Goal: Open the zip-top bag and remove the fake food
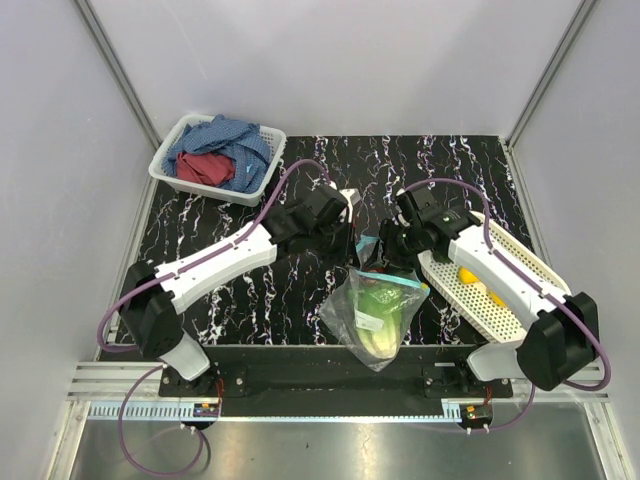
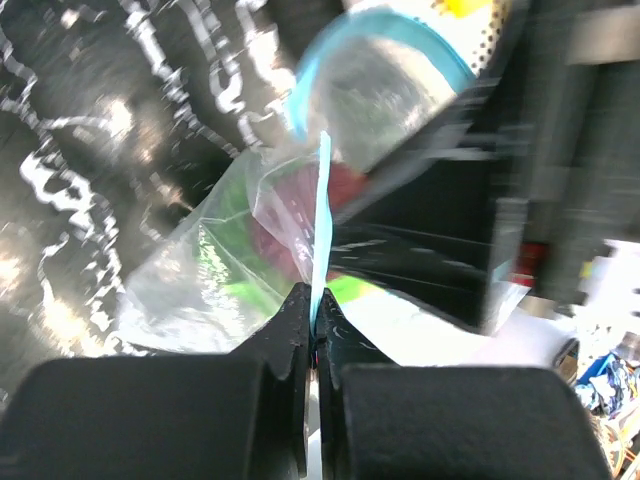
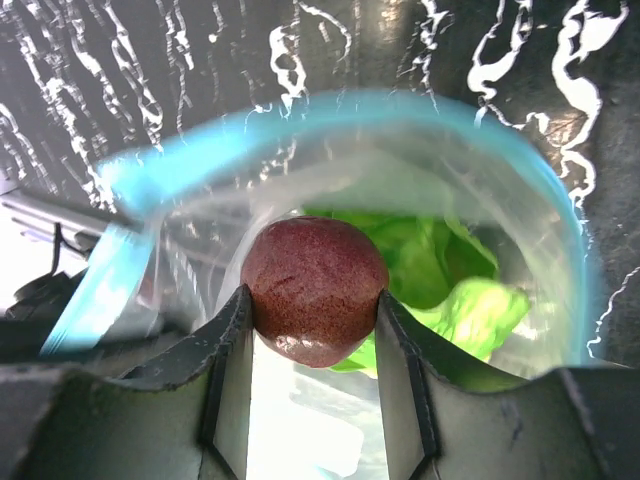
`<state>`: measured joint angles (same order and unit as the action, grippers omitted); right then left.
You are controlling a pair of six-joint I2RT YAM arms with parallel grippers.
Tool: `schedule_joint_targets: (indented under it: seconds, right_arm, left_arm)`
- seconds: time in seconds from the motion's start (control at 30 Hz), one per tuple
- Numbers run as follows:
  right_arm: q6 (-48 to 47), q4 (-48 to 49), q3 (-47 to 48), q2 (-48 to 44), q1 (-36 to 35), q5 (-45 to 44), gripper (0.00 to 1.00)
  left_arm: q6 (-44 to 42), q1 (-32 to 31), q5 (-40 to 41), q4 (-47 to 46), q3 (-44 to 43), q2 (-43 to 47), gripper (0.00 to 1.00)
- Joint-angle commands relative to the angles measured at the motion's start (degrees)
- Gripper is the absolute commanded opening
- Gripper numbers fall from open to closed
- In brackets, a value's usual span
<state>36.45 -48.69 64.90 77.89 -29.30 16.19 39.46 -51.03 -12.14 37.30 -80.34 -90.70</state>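
Note:
The clear zip-top bag [image 1: 372,318] stands near the table's front edge between both arms, its teal zip strip [image 3: 350,108] spread into a wide open mouth. My left gripper [image 2: 315,300] is shut on one side of that strip [image 2: 322,215], pinching it flat between the fingertips. My right gripper [image 3: 313,300] is at the mouth, shut on a dark purple-red round piece [image 3: 313,285] of the fake food. Light-green lettuce [image 3: 440,270] lies lower inside the bag. In the top view both grippers, left [image 1: 352,242] and right [image 1: 392,250], meet just above the bag.
A white perforated oval basket [image 1: 482,312] lies under the right arm with yellow fruit in it. A white square basket [image 1: 262,172] holding blue and red cloths [image 1: 215,155] stands at the back left. The table is black marbled.

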Motion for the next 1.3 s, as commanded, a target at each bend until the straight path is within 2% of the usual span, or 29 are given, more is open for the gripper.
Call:
schedule_joint_targets:
  seconds: [0.0, 0.23, 0.43, 0.6, 0.63, 0.8, 0.83, 0.97, 1.1, 1.2, 1.27]
  right_arm:
    - [0.7, 1.6, 0.8, -2.9, 0.5, 3.7, 0.0]
    - [2.1, -3.8, 7.2, -7.3, 0.7, 1.8, 0.0]
    - [-2.5, -15.1, 21.1, -7.4, 2.6, -8.3, 0.0]
    - [-6.4, -23.4, 29.0, -5.3, 5.3, -14.7, 0.0]
    - [-7.0, -24.7, 30.4, -4.9, 6.0, -18.8, 0.0]
    - [-10.8, -27.6, 27.3, -3.0, 15.6, -28.0, 0.0]
    - [-11.2, -27.3, 24.2, -2.8, 20.7, -27.9, 0.0]
    - [-12.3, -22.5, 14.4, -2.1, 32.6, -23.6, 0.0]
    - [-10.8, -16.7, 7.5, 0.5, 34.2, -20.5, 0.11]
    - [-10.6, -13.2, 4.4, 2.4, 34.3, -17.7, 0.25]
    - [-11.0, -12.3, 3.2, 3.9, 34.3, -17.4, 0.44]
  left_arm:
    - [-0.9, 0.2, 2.6, -0.9, 0.2, 2.2, 0.0]
    - [-0.5, 0.4, 3.0, -1.2, 1.1, 3.7, 0.0]
    - [-1.1, 1.6, 3.1, -0.5, 1.4, 5.0, 0.0]
    - [-2.6, 3.2, 3.1, 0.7, 2.5, 5.8, 0.0]
    - [-2.8, 3.5, 3.1, 1.1, 2.7, 6.2, 0.0]
    - [-4.1, 5.0, 3.5, 2.2, 3.7, 8.6, 0.0]
    - [-4.4, 5.1, 3.5, 2.6, 3.6, 9.0, 0.0]
    - [-4.7, 5.8, 2.7, 2.8, 2.7, 9.7, 0.0]
    - [-5.5, 5.8, 0.5, 2.8, 0.9, 8.7, 0.0]
    - [-6.3, 5.8, -0.8, 2.7, -0.5, 8.1, 0.0]
    - [-6.7, 5.8, -1.9, 2.8, -1.4, 7.9, 0.0]
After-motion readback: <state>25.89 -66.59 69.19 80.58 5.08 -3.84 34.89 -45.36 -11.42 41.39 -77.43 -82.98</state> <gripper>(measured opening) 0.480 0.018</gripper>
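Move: The white basket, where the right hand is taking the plum it already holds in the bag's mouth, has its middle about 32 cm to the right, level fore and aft, 11 cm lower. In it the avocado lies some 18 cm right and 6 ahead, the mango 27 right and 2 ahead; the bag's lettuce sits roughly 11 cm back, straight below that line. For the left hand, pinching the bag's rim, the basket's middle is about 39 cm right, level fore and aft, 14 lower. Straight up first, about 15 cm, the right hand lifts the gripped plum clear of the bag's mouth, then swings right some 20 cm to the basket's left side while sinking back to just under its starting height, the wrist turning about 30 degrees clockwise with its left side dipping. The left fingers stay shut on the bag's rim and draw it about 5 cm left. ##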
